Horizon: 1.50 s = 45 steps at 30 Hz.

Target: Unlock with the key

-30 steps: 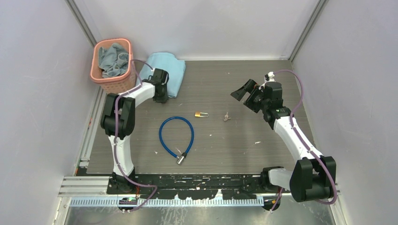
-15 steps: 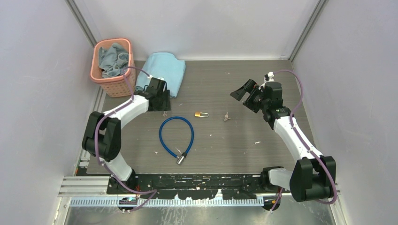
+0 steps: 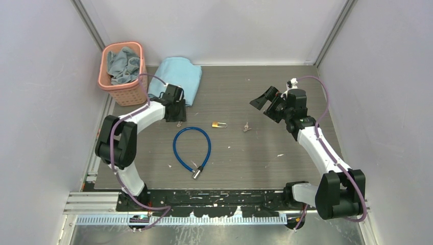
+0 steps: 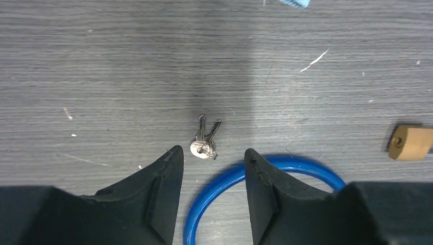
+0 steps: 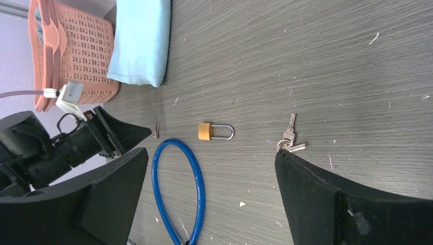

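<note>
A pair of tiny silver keys [image 4: 205,141] on a ring lies on the table just ahead of my left gripper [image 4: 212,157], which is open and empty. The same key pair [image 3: 178,124] sits between that gripper [image 3: 177,113] and the blue cable [image 3: 191,147]. The small brass padlock [image 3: 219,124] lies flat to the right of the cable loop. A second key bunch [image 5: 289,140] lies right of the padlock [image 5: 214,131]. My right gripper [image 3: 264,100] hovers wide open beyond that bunch, holding nothing.
A pink basket [image 3: 121,69] with a grey cloth stands at the back left. A folded light-blue towel [image 3: 178,74] lies beside it, just behind the left gripper. The cable's silver end [image 3: 196,173] points toward the near edge. Grey walls close both sides.
The left gripper has opened, come away from the towel toward the cable, and a small key pair now lies on the table before it. The right arm has stayed still.
</note>
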{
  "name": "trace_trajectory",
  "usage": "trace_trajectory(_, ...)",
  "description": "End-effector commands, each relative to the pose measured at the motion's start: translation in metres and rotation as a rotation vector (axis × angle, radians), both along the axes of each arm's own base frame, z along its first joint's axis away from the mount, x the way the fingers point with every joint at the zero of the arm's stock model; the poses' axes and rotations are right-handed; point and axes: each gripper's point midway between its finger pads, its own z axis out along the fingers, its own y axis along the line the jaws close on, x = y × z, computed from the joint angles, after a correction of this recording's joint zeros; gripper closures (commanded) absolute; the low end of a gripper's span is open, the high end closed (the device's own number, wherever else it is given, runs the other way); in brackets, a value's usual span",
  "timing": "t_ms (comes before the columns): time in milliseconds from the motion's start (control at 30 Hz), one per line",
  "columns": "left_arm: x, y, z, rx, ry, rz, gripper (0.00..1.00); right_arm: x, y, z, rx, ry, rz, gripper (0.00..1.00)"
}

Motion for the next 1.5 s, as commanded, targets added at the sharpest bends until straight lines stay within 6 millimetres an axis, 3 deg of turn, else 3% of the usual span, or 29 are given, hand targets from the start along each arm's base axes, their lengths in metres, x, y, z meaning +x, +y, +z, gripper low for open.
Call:
trace_trajectory(0, 0.004, -0.005, -0.004, -0.006, 0.036, -0.014, 0.52, 0.005, 0.006, 0.011, 0.012, -0.051, 0.022, 0.0)
trace_trajectory(233, -0.006, 0.002, -0.031, 0.044, 0.105, 0.027, 0.56, 0.006, 0.007, 0.01, 0.01, -0.049, 0.026, 0.0)
trace_trajectory(533, -0.017, -0.004, -0.048, 0.072, 0.124, 0.027, 0.88, 0.007, 0.009, 0.006, 0.004, -0.039, 0.028, 0.0)
trace_trajectory(633, -0.017, -0.009, -0.046, 0.059, 0.1, 0.008, 0.92, 0.007, 0.01, 0.004, 0.001, -0.035, 0.031, 0.0)
trace_trajectory(900, -0.013, -0.038, -0.002, -0.065, -0.084, -0.118, 0.94, 0.006, 0.019, 0.006, -0.009, -0.048, 0.062, 0.0)
trace_trajectory(1133, -0.022, -0.062, 0.041, -0.181, -0.25, -0.232, 0.94, 0.001, 0.042, 0.014, -0.013, -0.082, 0.145, 0.0)
trace_trajectory(1467, -0.051, -0.09, 0.093, -0.384, -0.372, -0.393, 0.94, -0.014, 0.084, 0.035, 0.08, -0.141, 0.292, 0.0)
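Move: The loose key pair lies just under my half-open left hand, about 4 cm below and 1 cm back. From that hand the padlock is about 14 cm right and 1 cm back. The blue cable's middle is some 12 cm back and 4 cm right, the light blue towel about 16 cm ahead and 1 cm left. My right hand has the padlock about 13 cm left, 2 cm ahead and 16 cm below; the other keys are 3 cm left and 1 cm ahead. I lower my left hand about 3.5 cm onto the loose keys, easing slightly back, and close the fingers to pinch them. Then I lift them some 9 cm while drawing right and back over the near-side cable loop, turning about 15 degrees clockwise with the fingertips tilting up. Late on, my wide-open right hand swings about 6 cm left towards the padlock. ##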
